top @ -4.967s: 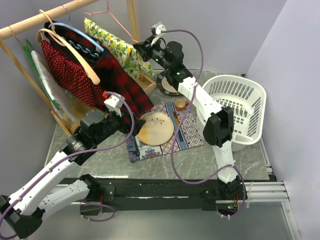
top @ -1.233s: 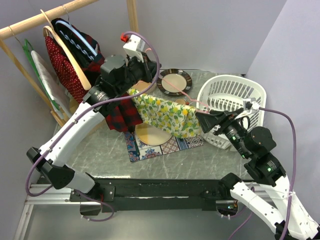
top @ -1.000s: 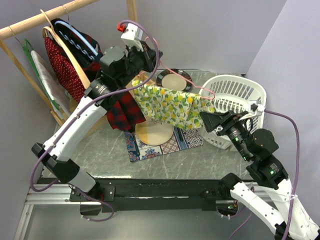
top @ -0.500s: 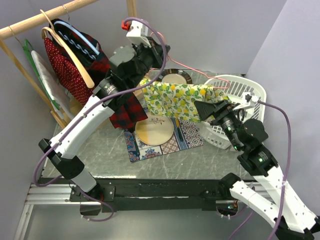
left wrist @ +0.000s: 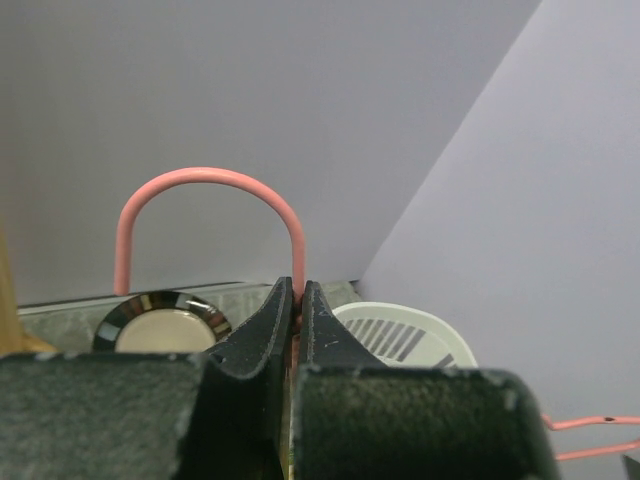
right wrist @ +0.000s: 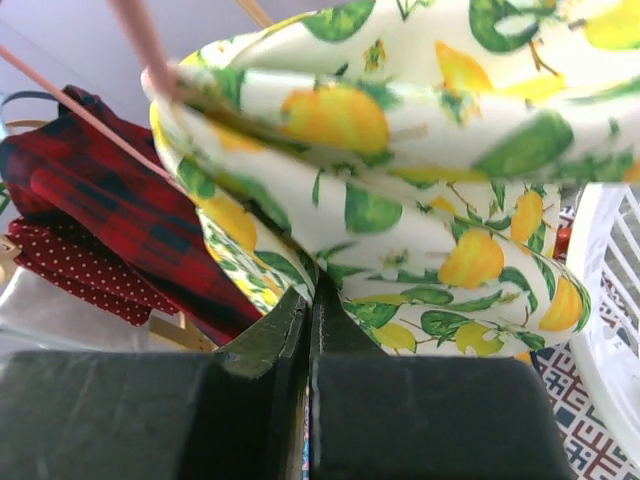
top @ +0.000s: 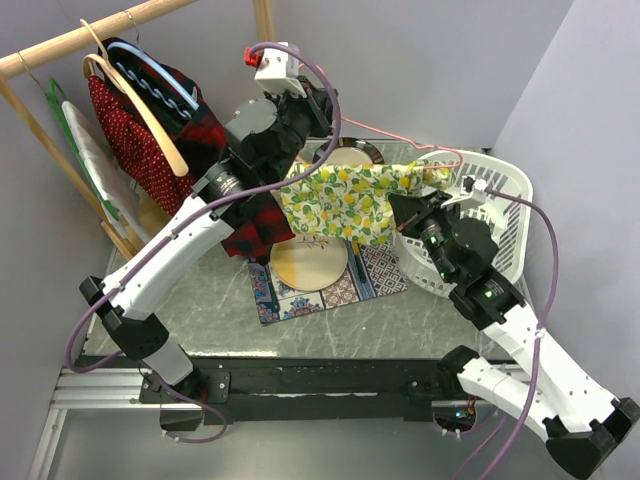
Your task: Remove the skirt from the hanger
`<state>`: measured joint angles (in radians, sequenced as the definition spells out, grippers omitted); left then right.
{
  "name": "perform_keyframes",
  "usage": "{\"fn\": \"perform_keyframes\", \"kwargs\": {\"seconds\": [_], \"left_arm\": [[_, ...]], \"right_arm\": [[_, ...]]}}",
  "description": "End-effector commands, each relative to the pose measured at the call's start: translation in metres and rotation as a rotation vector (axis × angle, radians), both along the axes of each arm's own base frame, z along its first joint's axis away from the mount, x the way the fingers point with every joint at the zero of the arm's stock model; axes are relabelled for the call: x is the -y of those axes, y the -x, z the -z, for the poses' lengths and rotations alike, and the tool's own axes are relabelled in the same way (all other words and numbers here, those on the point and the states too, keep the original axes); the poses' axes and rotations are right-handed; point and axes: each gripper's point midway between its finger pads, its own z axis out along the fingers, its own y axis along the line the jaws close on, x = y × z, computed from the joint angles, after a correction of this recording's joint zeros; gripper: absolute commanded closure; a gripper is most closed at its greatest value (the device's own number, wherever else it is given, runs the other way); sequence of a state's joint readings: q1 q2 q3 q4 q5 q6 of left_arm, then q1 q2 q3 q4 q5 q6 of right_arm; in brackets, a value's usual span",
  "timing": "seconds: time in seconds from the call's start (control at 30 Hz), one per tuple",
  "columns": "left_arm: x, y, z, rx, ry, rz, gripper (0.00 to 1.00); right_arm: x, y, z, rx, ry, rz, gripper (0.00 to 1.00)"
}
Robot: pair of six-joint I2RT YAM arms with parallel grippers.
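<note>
The skirt (top: 345,200), white with a lemon and leaf print, hangs from a thin pink wire hanger (top: 385,133) held in the air over the table's middle. My left gripper (top: 322,112) is shut on the hanger's hook; in the left wrist view the pink hook (left wrist: 210,178) rises out of the closed left gripper (left wrist: 297,300). My right gripper (top: 400,207) is at the skirt's right lower edge. The right wrist view shows the right gripper (right wrist: 312,290) shut on a fold of the skirt (right wrist: 420,130), with the hanger (right wrist: 150,50) wire at upper left.
A wooden rail (top: 90,35) at back left carries a red plaid garment (top: 205,140) and others on hangers. A white laundry basket (top: 495,190) stands at right. Below the skirt lie a tan plate (top: 310,265) on a patterned mat (top: 375,270), and a dark plate (top: 350,155).
My right gripper has moved up to the skirt's edge and closed on the fabric. The left arm has moved the hanger to the right.
</note>
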<state>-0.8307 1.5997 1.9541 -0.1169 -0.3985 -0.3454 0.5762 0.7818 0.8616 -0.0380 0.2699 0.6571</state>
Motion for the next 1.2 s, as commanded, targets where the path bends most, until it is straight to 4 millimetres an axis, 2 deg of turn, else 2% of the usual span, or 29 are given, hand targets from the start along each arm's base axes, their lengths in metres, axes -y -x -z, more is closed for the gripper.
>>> {"fn": "perform_keyframes", "kwargs": {"seconds": [0.0,0.03,0.2,0.33,0.4,0.57,0.7,0.73,0.83,0.9,1.07,1.17], "left_arm": [[-0.041,-0.001,-0.041,0.092,0.063,-0.172,0.99],[-0.045,-0.001,-0.046,0.097,0.060,-0.192,0.99],[-0.059,-0.021,-0.030,0.065,-0.006,-0.316,0.99],[-0.077,-0.042,-0.015,0.037,0.001,-0.361,0.99],[-0.078,-0.048,-0.011,0.021,0.020,-0.344,0.99],[-0.086,-0.057,-0.015,0.019,0.010,-0.381,0.99],[-0.090,-0.069,-0.012,0.001,-0.011,-0.420,0.99],[-0.095,-0.070,-0.015,0.004,-0.005,-0.431,0.99],[-0.096,-0.071,-0.015,-0.012,0.006,-0.433,0.99],[-0.097,-0.070,-0.020,-0.001,0.018,-0.432,0.99],[-0.099,-0.069,-0.026,0.011,0.020,-0.436,0.99],[-0.099,-0.065,-0.030,0.021,0.026,-0.418,0.99]], "right_arm": [[0.013,0.017,-0.033,0.116,-0.021,0.010,1.00],[0.011,0.022,-0.032,0.120,0.009,-0.021,1.00],[0.025,0.051,-0.060,0.213,-0.002,-0.042,1.00],[0.039,0.062,-0.073,0.244,-0.017,-0.010,1.00],[0.046,0.067,-0.079,0.263,-0.025,0.008,1.00],[0.069,0.079,-0.088,0.294,-0.042,0.084,1.00],[0.098,0.080,-0.078,0.280,-0.050,0.218,1.00],[0.112,0.077,-0.069,0.250,-0.036,0.299,1.00],[0.137,0.073,-0.055,0.202,0.002,0.449,1.00],[0.146,0.070,-0.049,0.181,0.037,0.502,1.00],[0.167,0.070,-0.050,0.157,0.053,0.638,1.00],[0.182,0.070,-0.059,0.158,0.061,0.738,1.00]]}}
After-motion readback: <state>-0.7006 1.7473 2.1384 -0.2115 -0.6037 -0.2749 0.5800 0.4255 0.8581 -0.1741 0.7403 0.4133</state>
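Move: The left hand holds the pink hanger below its hook. The rack's right post stands about 24 cm ahead and 10 cm to its left, and the lemon skirt's middle some 5 cm back, 6 cm right and 20 cm below. The right hand grips the skirt's edge; the white basket's middle lies roughly 12 cm ahead, 20 cm right and 25 cm below, and the skirt's middle about 7 cm left, 3 cm ahead and 2 cm lower. Keep the skirt's edge pinched and draw the right gripper back and up about 7 cm, then sweep it some 10 cm right to behind the basket, turning nearly 30 degrees clockwise with the fingers tipping up a little. Meanwhile, still gripping the hanger, carry the left gripper left and forward towards the rack post, about 10 cm in all, turning some 20 degrees counter-clockwise. ##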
